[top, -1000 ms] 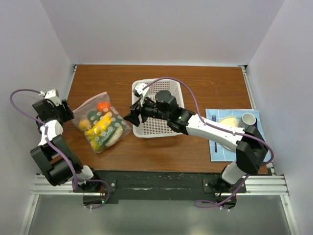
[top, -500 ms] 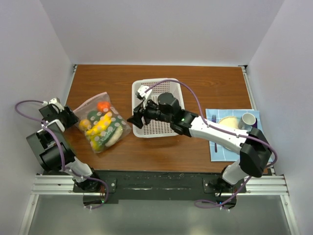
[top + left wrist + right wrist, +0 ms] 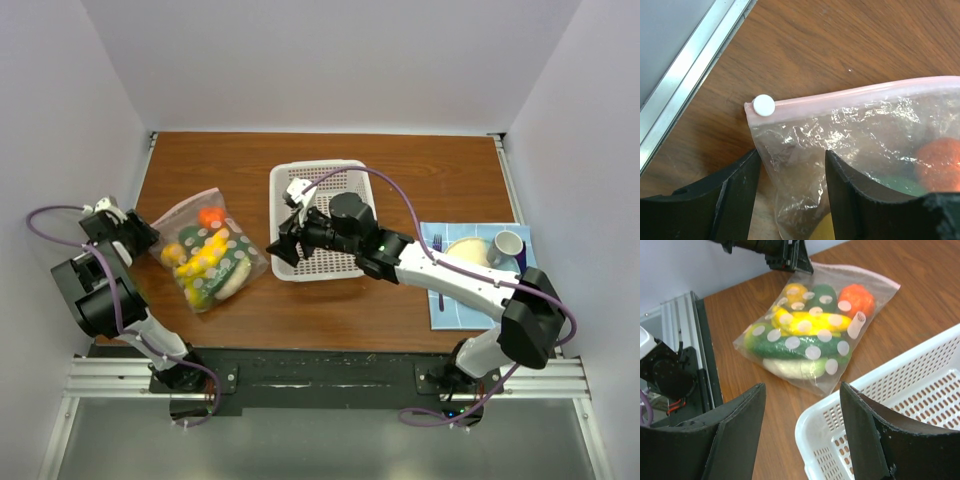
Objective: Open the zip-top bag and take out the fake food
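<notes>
The zip-top bag (image 3: 205,255) lies flat on the wooden table left of the white basket (image 3: 276,190), its pink zip strip (image 3: 865,95) shut and the white slider (image 3: 763,105) at the corner. Inside lies the fake food: an orange piece (image 3: 856,299), a yellow piece (image 3: 810,322), a green cucumber (image 3: 790,345) and a whitish piece (image 3: 790,367). My left gripper (image 3: 792,167) is open and straddles the bag's corner just below the slider, its fingers (image 3: 740,195) apart from the plastic. My right gripper (image 3: 802,390) hangs open above the basket's corner (image 3: 812,422), facing the bag (image 3: 810,340).
A blue mat with a beige plate (image 3: 465,247) and a grey cup (image 3: 506,245) sits at the right edge. A metal rail (image 3: 685,85) and the white wall run close behind my left gripper (image 3: 148,236). Bare wood lies between the bag and my right gripper (image 3: 275,247).
The left arm has folded down and brought its gripper onto the bag's corner, jaws narrowing a little. The right gripper has drifted slightly right over the basket's edge. The bag has not moved.
</notes>
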`<state>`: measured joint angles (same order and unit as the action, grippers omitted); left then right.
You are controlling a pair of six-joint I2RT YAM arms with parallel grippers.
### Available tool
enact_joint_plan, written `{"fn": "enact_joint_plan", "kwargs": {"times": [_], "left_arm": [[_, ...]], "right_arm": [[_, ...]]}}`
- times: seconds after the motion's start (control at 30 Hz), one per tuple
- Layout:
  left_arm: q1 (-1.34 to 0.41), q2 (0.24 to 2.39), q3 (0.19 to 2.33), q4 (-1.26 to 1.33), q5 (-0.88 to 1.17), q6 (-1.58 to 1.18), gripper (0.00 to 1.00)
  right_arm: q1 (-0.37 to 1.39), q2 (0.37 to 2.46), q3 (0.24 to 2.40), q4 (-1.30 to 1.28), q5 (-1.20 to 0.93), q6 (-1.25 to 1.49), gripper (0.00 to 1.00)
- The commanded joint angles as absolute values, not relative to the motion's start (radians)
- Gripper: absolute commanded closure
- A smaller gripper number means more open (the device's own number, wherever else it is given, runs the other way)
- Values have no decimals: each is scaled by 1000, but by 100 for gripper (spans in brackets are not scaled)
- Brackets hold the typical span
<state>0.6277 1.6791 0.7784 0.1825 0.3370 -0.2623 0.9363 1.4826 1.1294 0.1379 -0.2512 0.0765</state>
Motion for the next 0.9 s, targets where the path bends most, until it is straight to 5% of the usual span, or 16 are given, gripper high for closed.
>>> {"fn": "enact_joint_plan", "kwargs": {"times": [0.0, 0.27, 0.6, 0.87], "left_arm": [[630, 1715, 801, 282, 345, -291, 48], [615, 1701, 816, 305, 437, -307, 99], [609, 1529, 1083, 172, 618, -436, 100], [588, 1563, 1380, 112, 730, -497, 100]], "right_arm": [[942, 1439, 1115, 126, -230, 64, 36], [942, 1430, 1114, 120, -224, 100, 40], [942, 1459, 1161, 124, -235, 118, 66], [942, 1468, 1184, 127, -201, 103, 70]]}}
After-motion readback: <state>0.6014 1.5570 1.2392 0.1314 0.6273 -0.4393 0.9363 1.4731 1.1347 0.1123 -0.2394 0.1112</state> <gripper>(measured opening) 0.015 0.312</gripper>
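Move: The zip-top bag's near-left corner, with its white slider, lies about 3 cm ahead of the left hand, 2 cm to its left and 2 cm below; the open fingers already straddle the bag's side edge. Through the plastic, the orange fruit sits some 7 cm right and 5 cm back, and the red vegetable 17 cm right and 6 cm ahead, both nearly level with the hand. From the right hand the slider corner is about 42 cm left, 14 cm ahead and 24 cm below. Easing forward a centimetre or so, the left hand shuts its fingers and pinches the bag's edge just short of the slider. It then rises fast, some 25 cm, carrying the corner up and forward, while the wrist tips up about 30 degrees until the fingers point nearly level. The right hand stays by the white basket, its empty fingers closing about halfway. ##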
